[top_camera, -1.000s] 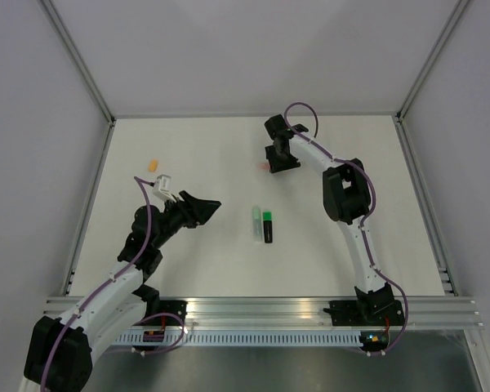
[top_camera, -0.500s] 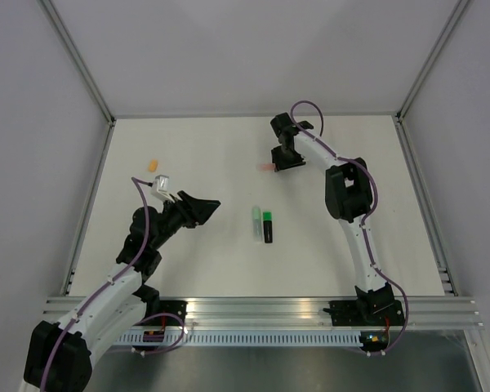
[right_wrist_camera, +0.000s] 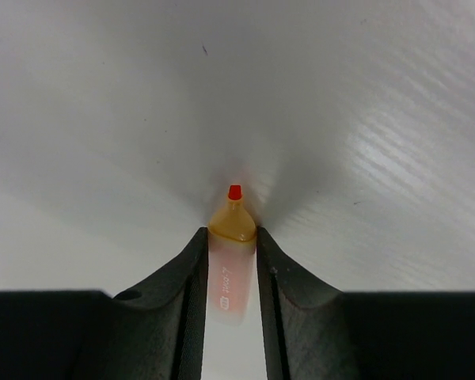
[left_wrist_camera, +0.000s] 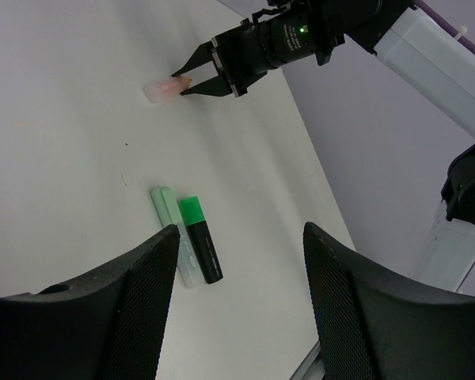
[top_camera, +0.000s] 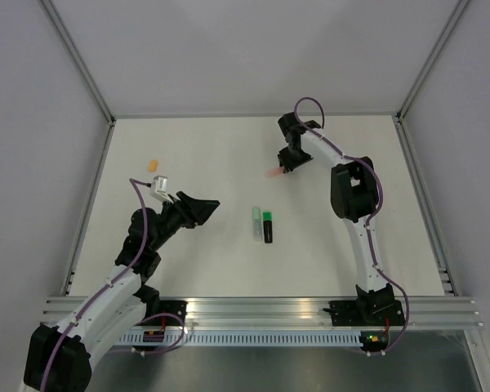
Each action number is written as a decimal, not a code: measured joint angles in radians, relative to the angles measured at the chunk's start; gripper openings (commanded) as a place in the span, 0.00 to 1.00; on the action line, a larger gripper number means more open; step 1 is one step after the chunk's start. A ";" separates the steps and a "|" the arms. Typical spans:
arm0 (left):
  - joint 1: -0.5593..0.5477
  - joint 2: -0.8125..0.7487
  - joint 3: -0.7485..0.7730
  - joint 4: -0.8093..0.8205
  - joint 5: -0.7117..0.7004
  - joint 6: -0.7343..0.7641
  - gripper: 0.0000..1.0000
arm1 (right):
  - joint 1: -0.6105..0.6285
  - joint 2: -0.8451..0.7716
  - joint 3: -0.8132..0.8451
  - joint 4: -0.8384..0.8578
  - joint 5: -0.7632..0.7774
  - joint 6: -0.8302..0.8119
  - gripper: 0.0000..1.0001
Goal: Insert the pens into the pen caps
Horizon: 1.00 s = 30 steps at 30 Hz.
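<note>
My right gripper (right_wrist_camera: pixel 232 233) is shut on the salmon orange pen (right_wrist_camera: pixel 229 273), whose red tip points away just above the white table. In the top view this pen (top_camera: pixel 271 172) sticks out left of the right gripper (top_camera: pixel 282 168) at the back middle. The pale mint pen (top_camera: pixel 256 221) and the black and bright green pen (top_camera: pixel 268 227) lie side by side mid-table. The small orange pen cap (top_camera: pixel 153 164) lies at the far left. My left gripper (top_camera: pixel 215 204) hovers open and holds nothing, left of the two pens (left_wrist_camera: pixel 200 249).
The table is bounded by a metal frame rail (top_camera: pixel 90 204) on the left, another on the right, and grey walls behind. The right arm's forearm (top_camera: pixel 353 192) reaches over the table's right half.
The right gripper's jaws have closed onto the salmon orange pen, and its wrist has shifted slightly right and back. The pen has slid a little. The left arm has stayed still.
</note>
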<state>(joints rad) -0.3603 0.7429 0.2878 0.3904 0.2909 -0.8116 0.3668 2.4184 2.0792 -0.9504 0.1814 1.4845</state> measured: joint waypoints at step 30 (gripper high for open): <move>0.000 0.000 0.000 0.000 -0.001 -0.001 0.70 | -0.125 -0.291 -0.459 0.158 -0.005 -0.940 0.54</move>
<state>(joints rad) -0.3603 0.7433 0.2878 0.3904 0.2901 -0.8127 0.2420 2.1273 1.6199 -0.7929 0.1764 0.5446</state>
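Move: The pink pen is already pinched near its orange neck in the right hand, its middle about 3 cm left and 1 cm back of the fingers. The bare table spot it is taken to lies some 10 cm right and 7 cm back. The black pen with the green cap is about 21 cm back and 8 cm left, the pale green pen 21 back and 12 left. From the idle left hand, the pink pen is roughly 25 cm ahead, 26 right and 18 below. Keeping its pinch near the neck, the right hand drags the pink pen low over the table, about 10 cm to the right and then also back, turning some 40 degrees counter-clockwise as it goes. Past halfway the fingers open and let go of the pen; still low, the hand draws back another 3 or 4 cm along the pen's body, to about its middle. ##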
